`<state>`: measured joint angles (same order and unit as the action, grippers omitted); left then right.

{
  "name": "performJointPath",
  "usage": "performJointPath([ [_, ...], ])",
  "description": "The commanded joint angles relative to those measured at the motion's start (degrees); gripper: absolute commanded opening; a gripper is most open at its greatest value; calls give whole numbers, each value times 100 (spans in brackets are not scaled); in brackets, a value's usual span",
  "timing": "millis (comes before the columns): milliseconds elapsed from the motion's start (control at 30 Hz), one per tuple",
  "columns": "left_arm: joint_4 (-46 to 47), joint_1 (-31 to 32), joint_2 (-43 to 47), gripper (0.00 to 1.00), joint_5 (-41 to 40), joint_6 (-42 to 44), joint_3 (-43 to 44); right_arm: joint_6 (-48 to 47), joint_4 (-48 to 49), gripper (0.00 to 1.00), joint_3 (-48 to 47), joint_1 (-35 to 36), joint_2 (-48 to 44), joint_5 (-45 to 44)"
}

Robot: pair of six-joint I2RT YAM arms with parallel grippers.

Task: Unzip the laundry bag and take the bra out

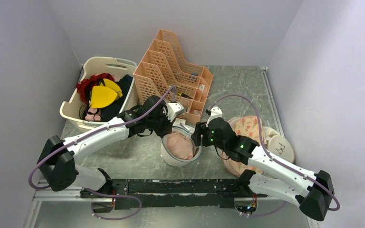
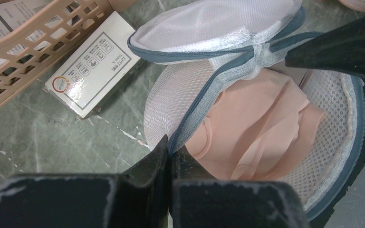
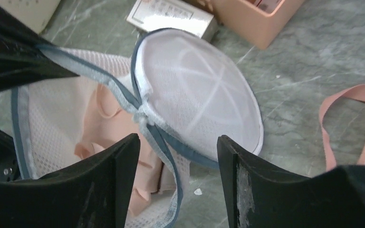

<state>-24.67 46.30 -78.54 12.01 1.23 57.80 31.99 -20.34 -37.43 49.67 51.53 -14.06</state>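
Observation:
The laundry bag point(image 1: 167, 156) stands at the table's middle, a white mesh bowl with a blue-grey zip edge. It is unzipped, and its round lid point(image 3: 195, 95) is folded back, clear of the table. The pale pink bra point(image 2: 256, 128) lies crumpled inside, also seen from above point(image 1: 180, 145). My left gripper point(image 2: 170, 148) is shut on the bag's zip edge at the far-left rim. My right gripper point(image 3: 178, 142) is open just above the bag's right rim, where lid and bowl join. The rim passes between its fingers with a gap on each side.
A peach file organiser point(image 1: 176, 71) stands behind the bag. A white printed box point(image 2: 92, 71) lies at its foot. A beige basket point(image 1: 71, 111) of clothes sits at far left. A peach printed pad point(image 1: 249, 128) and white discs point(image 1: 280, 149) lie right. A pink strap point(image 3: 351, 95) lies beside the lid.

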Motion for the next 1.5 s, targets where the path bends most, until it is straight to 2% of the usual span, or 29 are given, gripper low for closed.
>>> performJointPath([
  [0, 92, -43, -3, 12, -84, 71, 136, -175, 168, 59, 218, -25, -35, 549],
  [133, 76, -44, 13, 18, -175, 76, 144, -149, 367, 50, 427, -27, -87, 670],
  [267, 123, -46, 164, 27, -265, 85, 97, -35, 617, 25, 606, -23, -119, 703],
  [333, 211, -43, 389, 39, -229, 87, 39, -35, 724, 13, 639, -27, -132, 760],
  [367, 268, -44, 517, 47, -249, 76, -2, -16, 770, 7, 654, -23, -149, 784],
  [467, 455, 28, 902, 65, -540, -49, -95, 12, 862, 0, 660, -28, -241, 806],
  [567, 106, 293, 1061, 68, -1032, -219, 188, 72, 1012, 0, 734, -28, -390, 906],
  [667, 4, 523, 1142, 72, -1062, -586, 223, 80, 1062, 0, 789, -24, -401, 951],
  [767, 34, 889, 1106, 69, -938, -1054, 59, 18, 994, 0, 765, -24, -319, 901],
  [900, 68, 1415, 795, 62, -1168, -1537, 2, -26, 957, 0, 755, -24, -325, 891],
  [967, -30, 1600, 536, 64, -1317, -1683, 105, -39, 923, 0, 750, -17, -378, 874],
  [1467, 618, 1991, -369, 68, -1577, -1867, 43, -26, 845, 0, 781, -15, -633, 941],
])
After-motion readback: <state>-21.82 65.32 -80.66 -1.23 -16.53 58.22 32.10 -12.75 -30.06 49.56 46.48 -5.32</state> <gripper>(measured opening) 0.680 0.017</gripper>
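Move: The left hand holds the laundry bag's rim, with the bra some 6 cm to its right, 4 cm back and 6 cm lower. The white box sits about 7 cm ahead, 5 cm right and 11 cm down. The right hand's target, the zip edge, is roughly 2 cm back, 1 cm left and 3 cm below it; the bag lid is about 3 cm ahead, 3 cm left and 2 cm down. Right pinches the zip edge; left releases the rim, hops about 9 cm back and right above the bra. ##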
